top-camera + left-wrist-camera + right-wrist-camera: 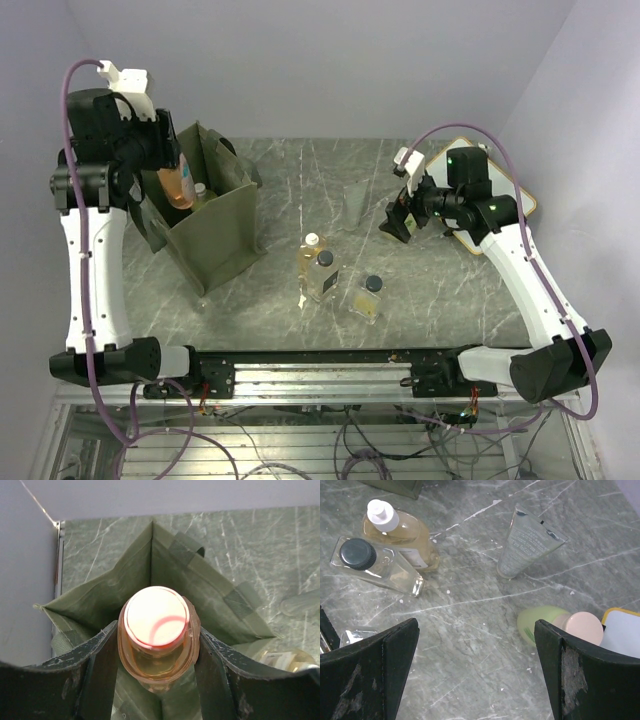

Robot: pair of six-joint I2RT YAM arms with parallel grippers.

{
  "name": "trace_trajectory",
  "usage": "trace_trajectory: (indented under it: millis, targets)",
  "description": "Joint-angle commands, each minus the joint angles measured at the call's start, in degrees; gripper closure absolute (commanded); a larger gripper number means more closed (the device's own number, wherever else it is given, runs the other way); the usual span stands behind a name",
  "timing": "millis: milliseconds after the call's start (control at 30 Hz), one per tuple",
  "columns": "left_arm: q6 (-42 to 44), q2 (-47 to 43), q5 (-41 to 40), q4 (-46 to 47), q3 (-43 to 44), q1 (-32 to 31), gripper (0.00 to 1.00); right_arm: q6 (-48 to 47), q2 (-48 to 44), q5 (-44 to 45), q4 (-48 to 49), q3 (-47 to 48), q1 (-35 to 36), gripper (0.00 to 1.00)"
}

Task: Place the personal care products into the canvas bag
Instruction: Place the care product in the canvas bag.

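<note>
My left gripper is shut on an orange bottle with a pale cap, holding it upright over the open mouth of the olive canvas bag. A white-capped bottle shows inside the bag. On the table lie a cream bottle, two clear square bottles with dark caps, a grey tube and a yellow-green bottle. My right gripper hovers open just left of the yellow-green bottle.
A wood-framed whiteboard lies at the back right, beside the yellow-green bottle. The bag stands at the table's back left, near the wall. The arm rail runs along the near edge.
</note>
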Motion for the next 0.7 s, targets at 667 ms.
trace_trajectory:
  millis: [667]
  targets:
    - [1.0, 1.85, -16.04, 25.36, -19.4, -0.44, 0.93, -0.47, -1.49, 0.37, 1.44, -2.59, 1.2, 0.0]
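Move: The left hand still holds the orange bottle over the canvas bag's mouth; the bag's middle is about 24 cm below, roughly 2 cm back and 1 cm to the right. Inside, the pale green bottle stands about 3 cm ahead, 2 cm right and 29 cm down. The pump bottle is on the table some 25 cm right, 11 cm back and 33 cm down. From the right hand, the bag is about 41 cm left, 2 cm ahead and 11 cm down. Still gripping the orange bottle, the left hand lowers about 11 cm into the bag, drifting forward and left. ##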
